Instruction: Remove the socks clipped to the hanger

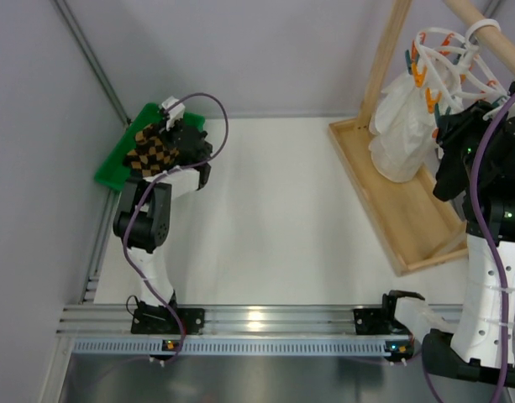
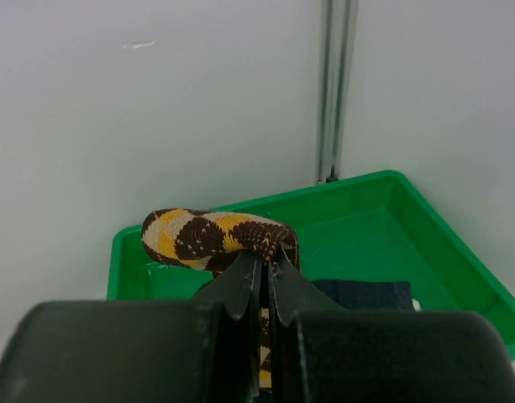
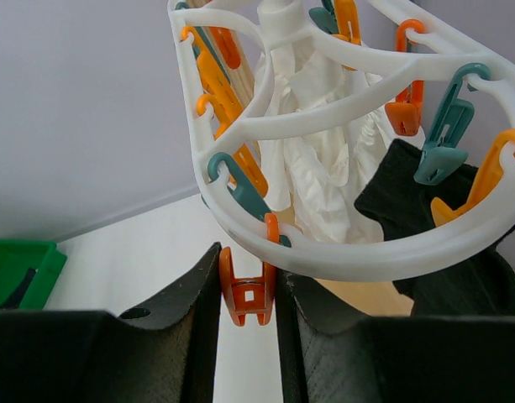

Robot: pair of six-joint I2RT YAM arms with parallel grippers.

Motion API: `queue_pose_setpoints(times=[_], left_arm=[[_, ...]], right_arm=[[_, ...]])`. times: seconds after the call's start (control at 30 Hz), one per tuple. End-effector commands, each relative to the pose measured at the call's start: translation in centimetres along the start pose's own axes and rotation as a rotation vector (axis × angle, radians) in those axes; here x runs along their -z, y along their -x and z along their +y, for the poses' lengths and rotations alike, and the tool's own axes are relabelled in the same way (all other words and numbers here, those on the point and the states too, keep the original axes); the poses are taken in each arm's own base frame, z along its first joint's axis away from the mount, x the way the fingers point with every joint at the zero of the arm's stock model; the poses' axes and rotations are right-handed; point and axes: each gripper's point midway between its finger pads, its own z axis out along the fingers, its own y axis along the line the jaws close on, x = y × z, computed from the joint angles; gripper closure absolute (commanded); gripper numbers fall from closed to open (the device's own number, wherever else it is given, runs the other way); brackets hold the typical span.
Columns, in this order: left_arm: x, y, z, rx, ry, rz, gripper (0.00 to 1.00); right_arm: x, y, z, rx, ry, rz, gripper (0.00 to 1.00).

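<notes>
My left gripper (image 2: pixel 265 257) is shut on an orange-tan and dark argyle sock (image 2: pixel 213 235), which folds over its fingertips above the green tray (image 2: pixel 370 220); the top view shows this sock (image 1: pixel 152 151) at the left gripper (image 1: pixel 163 134). A dark navy sock (image 2: pixel 363 294) lies flat in the tray. My right gripper (image 3: pixel 247 267) is shut on an orange clip (image 3: pixel 249 297) that hangs from the white hanger's (image 3: pixel 366 253) outer ring. A teal clip on the hanger holds a dark sock (image 3: pixel 415 190). In the top view the hanger (image 1: pixel 446 57) hangs at the far right.
A white cloth (image 3: pixel 320 168) hangs inside the hanger's rings. The wooden rack's base (image 1: pixel 383 197) and post (image 1: pixel 385 59) stand at the right, the white cloth (image 1: pixel 400 134) above the base. The green tray (image 1: pixel 112 166) lies by the left wall.
</notes>
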Motion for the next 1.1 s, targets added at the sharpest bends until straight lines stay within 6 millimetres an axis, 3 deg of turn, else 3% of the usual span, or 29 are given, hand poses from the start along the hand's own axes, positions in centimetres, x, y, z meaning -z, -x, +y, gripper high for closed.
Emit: queue_pose_setpoints(times=[0.0, 0.17, 0.23, 0.3, 0.33, 0.37, 0.43, 0.5, 0.53, 0.6, 0.63, 0.67, 0.7, 0.77, 0.8, 0.93, 1.07], left_arm=[[0.0, -1.8, 0.9, 0.057, 0.074, 0.002, 1.0], [-1.6, -5.3, 1.4, -0.029, 0.163, 0.06, 1.0], [-2.2, -6.9, 0.1, -0.146, 0.08, 0.126, 1.0], [-2.8, -8.4, -2.5, 0.015, -0.063, 0.226, 1.0], [-2.5, -10.5, -2.7, 0.077, -0.083, 0.333, 1.0], [-4.0, -11.4, -1.4, 0.106, -0.071, 0.366, 1.0], [-4.3, -11.8, -1.4, 0.118, -0.101, 0.386, 1.0], [-3.9, -12.6, -2.0, 0.13, -0.13, 0.418, 0.93], [-3.8, -13.1, -2.2, 0.177, -0.117, 0.449, 0.82], [-4.3, -14.9, -1.1, 0.176, -0.09, 0.541, 0.75], [-5.4, -15.3, 0.1, 0.219, -0.059, 0.564, 0.63], [-5.2, -15.7, 0.7, 0.216, -0.045, 0.578, 0.55], [-5.2, -15.0, 0.9, 0.236, -0.043, 0.57, 0.43], [-4.6, -15.2, 1.8, 0.245, -0.013, 0.568, 0.1], [-4.4, -13.8, 2.2, 0.265, -0.004, 0.545, 0.02], [-3.3, -11.9, 2.2, 0.307, -0.044, 0.544, 0.02], [-1.1, -7.8, 0.6, 0.32, -0.137, 0.507, 0.02]], right_arm=[[-0.1, 1.3, 1.8, -0.007, 0.076, -0.044, 1.0], [0.0, 1.3, 2.0, -0.008, 0.085, -0.043, 1.0], [-0.2, 1.0, 2.2, -0.008, 0.093, -0.032, 1.0], [-0.2, 0.7, 2.2, -0.009, 0.094, -0.026, 1.0], [-0.2, 0.6, 2.2, -0.007, 0.095, -0.025, 1.0], [-0.2, 0.7, 2.2, -0.009, 0.097, -0.026, 1.0], [-0.2, 0.5, 2.2, -0.006, 0.097, -0.019, 1.0], [-0.2, 0.5, 2.2, -0.004, 0.095, -0.02, 1.0], [-0.1, 0.3, 2.2, -0.004, 0.095, -0.015, 1.0], [-0.2, 0.2, 2.2, -0.001, 0.095, -0.009, 1.0], [-0.1, 0.3, 2.2, 0.004, 0.097, -0.01, 1.0], [-0.1, 0.2, 2.2, 0.005, 0.095, -0.004, 1.0], [0.0, 0.3, 2.2, 0.005, 0.096, -0.007, 1.0], [-0.1, -0.1, 2.2, 0.004, 0.099, 0.002, 1.0], [-0.2, -0.3, 2.3, 0.001, 0.104, 0.007, 1.0], [-0.6, -1.2, 2.6, -0.003, 0.122, 0.036, 1.0], [-0.4, -1.5, 2.6, 0.0, 0.122, 0.044, 1.0]])
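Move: The left hand already holds the dangling checkered sock beside the green bin, whose middle lies about 5 cm ahead, 6 cm left and 22 cm below. The first checkered sock inside lies some 4 cm ahead, 7 cm left and 22 cm below, and the dark socks about 5 cm ahead, 1 cm left at that depth. From the right hand the bin is roughly 25 cm ahead, 70 cm left and 42 cm below. Down into the green bin the left hand sinks about 17 cm, slanting some 7 cm left and a little forward, while its fingertips tip downward by roughly 30 degrees. Low over the socks the fingers open wide and let go of the checkered sock; then the hand rises about 4 cm, easing back right. The right hand keeps its pinch on the orange clip, drifting slightly left. ##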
